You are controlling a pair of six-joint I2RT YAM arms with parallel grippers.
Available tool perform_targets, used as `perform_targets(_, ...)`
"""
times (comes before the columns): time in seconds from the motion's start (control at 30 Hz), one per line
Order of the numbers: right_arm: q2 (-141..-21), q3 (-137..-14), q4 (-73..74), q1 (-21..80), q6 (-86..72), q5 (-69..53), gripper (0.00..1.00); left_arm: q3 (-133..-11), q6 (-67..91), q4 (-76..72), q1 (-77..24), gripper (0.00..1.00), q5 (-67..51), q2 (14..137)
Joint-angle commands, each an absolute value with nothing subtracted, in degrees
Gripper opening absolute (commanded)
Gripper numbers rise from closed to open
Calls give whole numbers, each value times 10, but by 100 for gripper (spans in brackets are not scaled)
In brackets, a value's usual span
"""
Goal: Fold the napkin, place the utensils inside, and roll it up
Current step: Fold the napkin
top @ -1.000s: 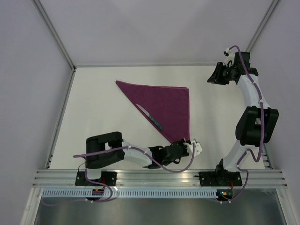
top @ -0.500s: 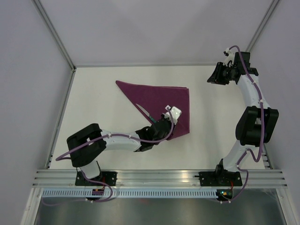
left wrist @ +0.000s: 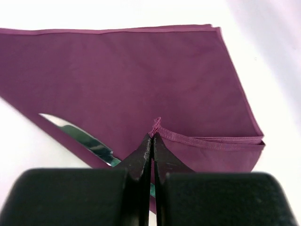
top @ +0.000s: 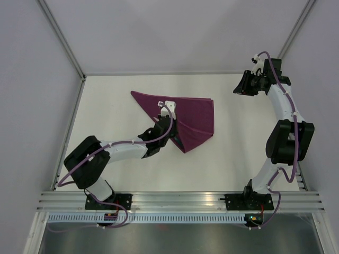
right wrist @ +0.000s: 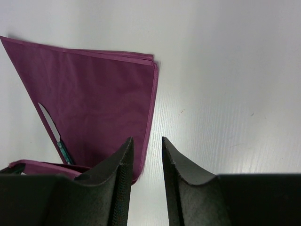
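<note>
The magenta-purple napkin (top: 195, 112) lies on the white table folded into a triangle. My left gripper (top: 170, 123) is shut on its near corner, held up and doubled back over the cloth; the pinched hem (left wrist: 157, 125) shows right at the gripper (left wrist: 152, 135). The knife (left wrist: 70, 131) lies along the napkin's (left wrist: 141, 75) left slanted edge, silver blade showing, green handle mostly under my fingers. My right gripper (top: 241, 87) hangs open and empty above the table's far right. Its wrist view looks down on the gripper (right wrist: 146, 139), the napkin (right wrist: 94, 94) and the knife (right wrist: 52, 126).
An aluminium rail (top: 180, 198) with both arm bases runs along the near edge. Grey walls and frame posts (top: 61, 37) close in the table on the left, back and right. Bare white tabletop (top: 111, 121) lies around the cloth.
My left gripper has carried the napkin's near corner from the front of the table back and to the left, folding it over the cloth toward the knife. The right arm has stayed still.
</note>
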State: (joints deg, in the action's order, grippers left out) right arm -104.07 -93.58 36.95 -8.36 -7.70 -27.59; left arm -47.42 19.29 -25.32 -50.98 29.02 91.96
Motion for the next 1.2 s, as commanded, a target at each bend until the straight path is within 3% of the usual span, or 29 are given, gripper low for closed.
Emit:
perform_targets(0.0, -1048, -961, 367, -77, -80, -278, 36, -485, 244, -239, -487, 2, 294, 907)
perform_targets(1.17, -1064, -962, 370, -58, -70, -264, 36, -480, 303, -224, -375, 2, 244, 967)
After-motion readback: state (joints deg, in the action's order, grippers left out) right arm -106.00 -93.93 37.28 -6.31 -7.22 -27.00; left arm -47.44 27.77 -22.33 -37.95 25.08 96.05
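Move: The left hand already grips the napkin's near corner. The knife's blade lies on the napkin about 6 cm ahead of this hand, 9 to its left and 12 below. From the hand, the napkin's far left corner is some 25 cm ahead and 26 left, the far right corner about 20 ahead and 17 right. The blade lies roughly 29 cm left of the idle right hand, 7 back and 18 below. Keep the left gripper shut on the napkin corner and carry it left and forward, some 9 cm across the table, over the knife towards its blade. Ease off the early speed and let the hand sink about 4 cm along the way, mostly in the later part, turning the wrist some 10 degrees counter-clockwise and tipping the fingers slightly down. ##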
